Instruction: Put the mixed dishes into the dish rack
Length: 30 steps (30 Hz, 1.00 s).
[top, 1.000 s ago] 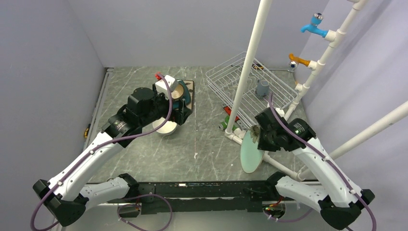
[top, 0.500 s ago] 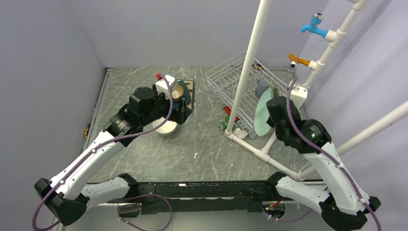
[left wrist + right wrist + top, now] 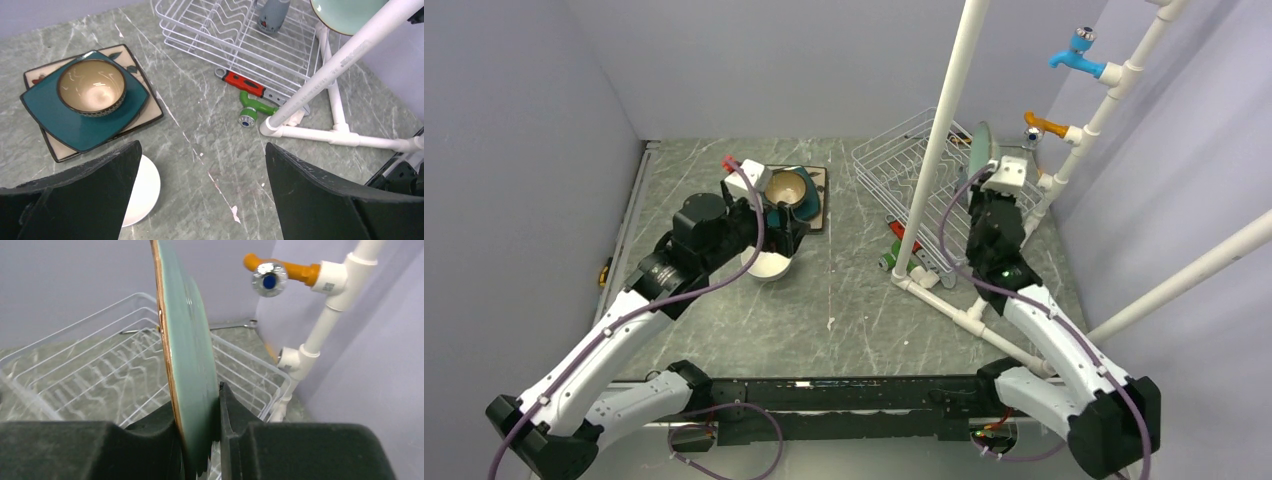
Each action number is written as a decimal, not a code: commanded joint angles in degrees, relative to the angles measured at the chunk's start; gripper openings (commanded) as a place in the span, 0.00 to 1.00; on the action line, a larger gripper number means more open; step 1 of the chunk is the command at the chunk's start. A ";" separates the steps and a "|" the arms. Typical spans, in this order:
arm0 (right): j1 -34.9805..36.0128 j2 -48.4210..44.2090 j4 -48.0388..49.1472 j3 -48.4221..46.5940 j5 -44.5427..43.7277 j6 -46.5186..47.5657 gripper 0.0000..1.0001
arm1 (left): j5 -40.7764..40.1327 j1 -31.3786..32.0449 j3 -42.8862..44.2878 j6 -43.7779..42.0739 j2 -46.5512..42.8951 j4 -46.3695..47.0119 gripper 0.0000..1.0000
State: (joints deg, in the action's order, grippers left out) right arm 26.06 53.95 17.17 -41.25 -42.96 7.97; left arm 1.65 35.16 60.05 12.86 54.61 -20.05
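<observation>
My right gripper [image 3: 197,405] is shut on the lower rim of the mint-green round plate [image 3: 187,355], holding it upright on edge above the dish rack [image 3: 100,360]. From above, the plate [image 3: 980,150] stands over the rack's [image 3: 894,160] right side. The grey-white mug [image 3: 272,12] stands inside the rack [image 3: 220,30]. My left gripper [image 3: 202,150] hangs open over the table. The white bowl [image 3: 142,187] lies by its left finger. Behind it, the brown glazed bowl [image 3: 91,86] sits on the teal square plate [image 3: 60,122], stacked on the cream flowered plate [image 3: 150,111].
A white pipe frame [image 3: 340,52] crosses in front of the rack, its upright post [image 3: 944,120] rising beside it. A red-handled tool [image 3: 245,84] and a green item [image 3: 252,107] lie at the frame's foot. An orange tap [image 3: 280,272] and a blue tap [image 3: 1079,52] stick out at the right.
My right arm has lifted the mint-green plate from the near side of the pipe frame and carried it back over the dish rack. My left gripper shifted slightly, uncovering the brown bowl.
</observation>
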 commanded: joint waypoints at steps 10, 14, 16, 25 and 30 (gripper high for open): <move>-25.19 14.57 16.45 -15.11 48.99 -4.20 0.00 | 0.03 -2.59 -2.55 1.48 -3.72 7.55 0.99; -29.43 19.36 14.94 -18.88 57.04 -11.90 0.00 | -0.23 -2.71 -2.43 1.25 -3.13 7.30 0.99; -32.11 21.55 18.92 -18.67 66.71 -13.26 0.00 | 0.50 -2.73 -2.36 1.35 -2.91 7.53 0.99; -35.60 32.97 20.06 -26.29 80.61 -13.87 0.00 | 6.89 -6.00 -3.08 4.24 -2.00 9.58 1.00; -36.19 37.66 21.26 -29.08 82.17 -17.96 0.00 | 5.89 -6.46 -3.37 3.76 -1.73 9.70 0.99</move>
State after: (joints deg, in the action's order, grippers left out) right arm -9.45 91.42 27.07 -64.16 34.15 -6.13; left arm 6.22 29.10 56.73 15.84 52.73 -13.13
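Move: The right hand holds the green plate on edge by its rim. The dish rack's middle lies about 17 cm ahead of this hand, 2 cm left and 20 cm below. The grey mug in the rack is some 19 cm ahead, 3 cm right and 18 cm below; the orange tap is about 17 cm ahead, 11 cm right, nearly level. From the empty left hand the rack's middle is roughly 23 cm ahead, 34 cm right and 21 cm below. Keeping the plate pinched by its rim, the right hand carries it about 16 cm forward over the rack, first swerving some 6 cm to the right, then swinging back left. Meanwhile it turns about 40 degrees counter-clockwise, so the fingers end pointing forward-left. It rises slightly midway and sinks 4 to 5 cm towards the rack at the end. ##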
